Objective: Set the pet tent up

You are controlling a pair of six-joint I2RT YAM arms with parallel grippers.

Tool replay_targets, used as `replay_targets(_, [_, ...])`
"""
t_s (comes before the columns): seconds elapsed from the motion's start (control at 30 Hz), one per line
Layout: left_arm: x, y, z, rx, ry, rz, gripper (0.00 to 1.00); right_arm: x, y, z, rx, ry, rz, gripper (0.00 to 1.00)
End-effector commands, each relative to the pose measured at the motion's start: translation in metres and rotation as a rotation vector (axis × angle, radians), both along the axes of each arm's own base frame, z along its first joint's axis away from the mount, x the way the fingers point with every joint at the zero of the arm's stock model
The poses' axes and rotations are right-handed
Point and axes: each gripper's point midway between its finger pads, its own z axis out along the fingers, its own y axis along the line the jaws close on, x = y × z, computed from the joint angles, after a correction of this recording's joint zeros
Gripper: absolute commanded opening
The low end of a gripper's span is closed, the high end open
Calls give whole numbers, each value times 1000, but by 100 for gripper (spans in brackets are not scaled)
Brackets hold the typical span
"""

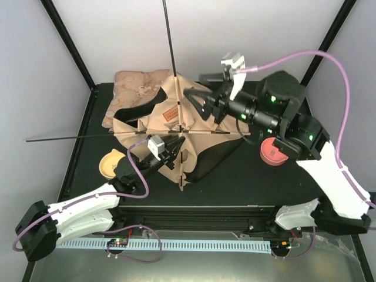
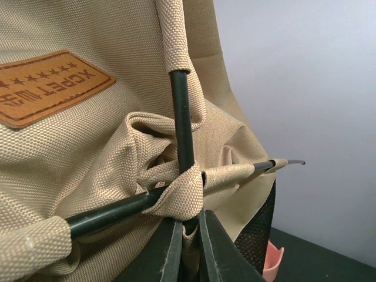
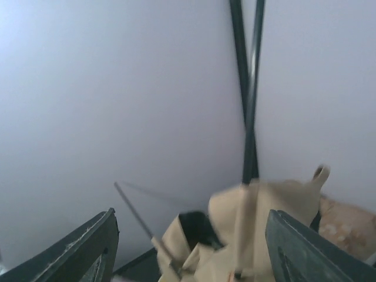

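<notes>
The pet tent (image 1: 167,120) is a crumpled tan canvas heap with black lining in the middle of the table. Its brown leather label (image 2: 47,88) faces up. Thin black poles (image 1: 170,41) cross at its centre, one sticking far back and one far left. My left gripper (image 1: 170,151) is shut on the fabric loop (image 2: 188,197) where the poles (image 2: 182,117) cross. My right gripper (image 1: 198,104) hovers open at the tent's back right side, holding nothing. In the right wrist view its fingers (image 3: 94,247) stand wide apart, with the blurred tent (image 3: 258,217) beyond them.
A beige floral cushion (image 1: 132,88) lies behind the tent at the back left. A yellow bowl (image 1: 108,163) sits left of my left arm and a red bowl (image 1: 273,153) under my right arm. Black frame posts (image 1: 67,41) stand at the back corners.
</notes>
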Motion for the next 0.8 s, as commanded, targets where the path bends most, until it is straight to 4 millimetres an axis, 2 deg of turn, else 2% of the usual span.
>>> replay_targets(0.0, [0, -12, -28, 109, 48, -9, 2, 36, 4, -10, -129, 56, -134, 72])
replay_targets(0.13, [-2, -17, -26, 111, 42, -17, 2, 54, 9, 9, -82, 34, -184, 72])
replay_targets(0.3, [-7, -23, -21, 111, 30, -32, 2, 74, 12, 17, -46, 38, -242, 68])
replay_targets(0.5, [-11, -29, -19, 116, 19, -44, 2, 81, 13, 22, -28, 13, -264, 58])
replay_targets(0.57, [-12, -30, -18, 115, 18, -45, 2, 82, 11, 27, -17, 3, -274, 50])
replay_targets(0.77, [-12, -31, -15, 114, 8, -36, 2, 75, 8, 29, -15, -19, -253, 9])
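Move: Standing nearly upright out of the tent, the black pole has its grip spot at the right hand's own height, about 9 cm ahead and 6 cm to its left. The pole crossing lies some 21 cm below that hand, 4 cm ahead and 5 cm left; the leather label is roughly 9 cm ahead, 8 cm left and 20 cm below. From the left hand, already clamped at the crossing, the grip spot is about 22 cm up and 5 cm ahead. Reaching about 8 cm forward and slightly left, the right hand brings its open fingers around the upright pole, rising a little then sinking back and turning some 15 degrees clockwise, then nearly stops and closes to pinch the pole. The left hand keeps its shut grip at the crossing and draws it about 2.5 cm right and back. ##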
